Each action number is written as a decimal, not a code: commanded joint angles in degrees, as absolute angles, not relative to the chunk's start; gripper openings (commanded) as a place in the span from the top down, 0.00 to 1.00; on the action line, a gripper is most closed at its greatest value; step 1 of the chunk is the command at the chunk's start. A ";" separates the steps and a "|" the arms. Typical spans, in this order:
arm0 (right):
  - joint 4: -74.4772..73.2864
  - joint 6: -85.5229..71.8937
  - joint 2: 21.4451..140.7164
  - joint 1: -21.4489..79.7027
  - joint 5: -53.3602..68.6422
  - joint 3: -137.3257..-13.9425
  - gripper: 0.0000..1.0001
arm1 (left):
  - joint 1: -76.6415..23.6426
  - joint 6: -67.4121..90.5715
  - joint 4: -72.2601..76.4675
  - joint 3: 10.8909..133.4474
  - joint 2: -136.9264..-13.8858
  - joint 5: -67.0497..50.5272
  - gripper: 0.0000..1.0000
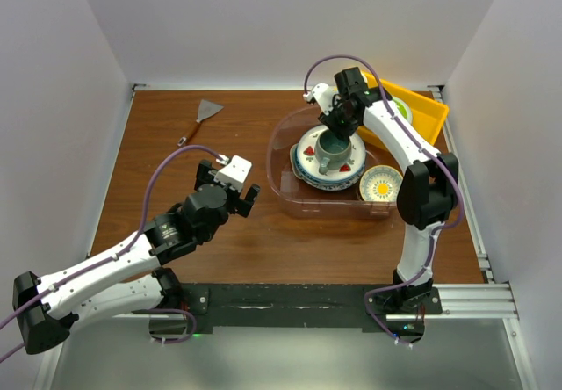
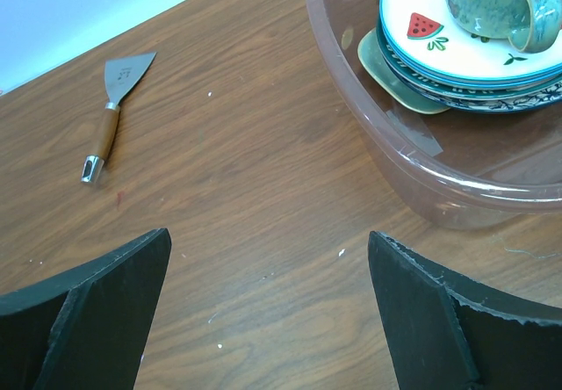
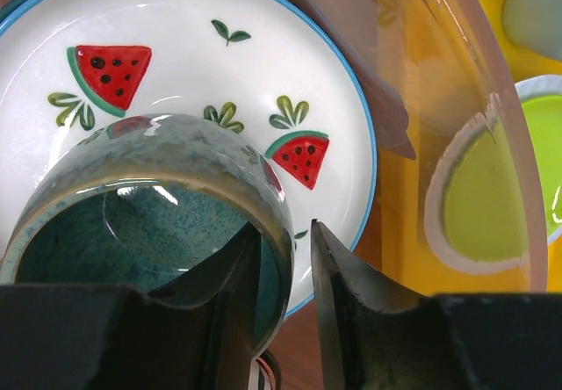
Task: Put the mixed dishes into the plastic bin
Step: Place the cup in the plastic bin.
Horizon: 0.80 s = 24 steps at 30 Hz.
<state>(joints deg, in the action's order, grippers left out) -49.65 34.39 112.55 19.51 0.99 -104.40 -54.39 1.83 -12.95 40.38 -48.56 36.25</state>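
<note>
The clear plastic bin (image 1: 274, 172) (image 2: 395, 140) holds a stack of plates, topped by a white plate with watermelon marks (image 1: 309, 153) (image 2: 439, 43) (image 3: 219, 74). Under it lies a blue floral plate (image 2: 492, 100). A grey-teal mug (image 1: 334, 148) (image 2: 492, 3) (image 3: 149, 197) stands upright on the stack. My right gripper (image 1: 338, 126) (image 3: 285, 227) straddles the mug's rim, one finger inside and one outside with a gap showing, so it is open. My left gripper (image 1: 226, 186) (image 2: 268, 236) hovers wide open over bare table left of the bin.
A small patterned bowl with a yellow centre (image 1: 381, 183) sits in the bin's right corner. Behind the bin, a yellow tray (image 1: 421, 109) holds a lime-green plate (image 3: 492, 205) and a pale mug (image 3: 536, 12). A putty knife (image 1: 200, 118) (image 2: 110, 113) lies far left.
</note>
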 commanded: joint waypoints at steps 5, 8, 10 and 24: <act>-48.60 33.05 108.81 19.77 2.72 -106.09 0.57 | -54.05 0.79 -11.34 40.34 -47.55 35.95 0.00; -48.34 32.96 106.89 19.77 3.60 -105.04 0.51 | -54.05 0.70 -11.42 40.34 -47.55 35.95 0.00; -48.25 32.78 105.91 19.77 4.22 -104.42 0.47 | -54.05 0.79 -11.42 40.34 -47.46 35.86 0.00; -45.53 31.03 97.56 19.60 5.54 -98.88 0.31 | -54.05 0.79 -11.43 40.43 -47.37 35.68 0.00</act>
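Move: The right hand's part-open fingers straddle the cup's rim on its far right side; the cup's middle lies about 4 cm back, 3 cm left and 4 cm below. Under the cup is the watermelon plate, its middle some 4 cm back, 3 cm left and 8 cm down. The sunflower bowl is about 13 cm back and 11 cm right. From the left hand the cup is roughly 9 cm ahead, 28 cm right and 11 cm lower. Upward, after barely stirring at first, the right hand lifts about 6.5 cm out of the cup's mouth, drawing back some 2.5 cm as it rises. Its fingers keep spreading, from about a third to two thirds open, and come clear of the rim while the wrist tips roughly 10 degrees, swinging the fingertips a little outward. ##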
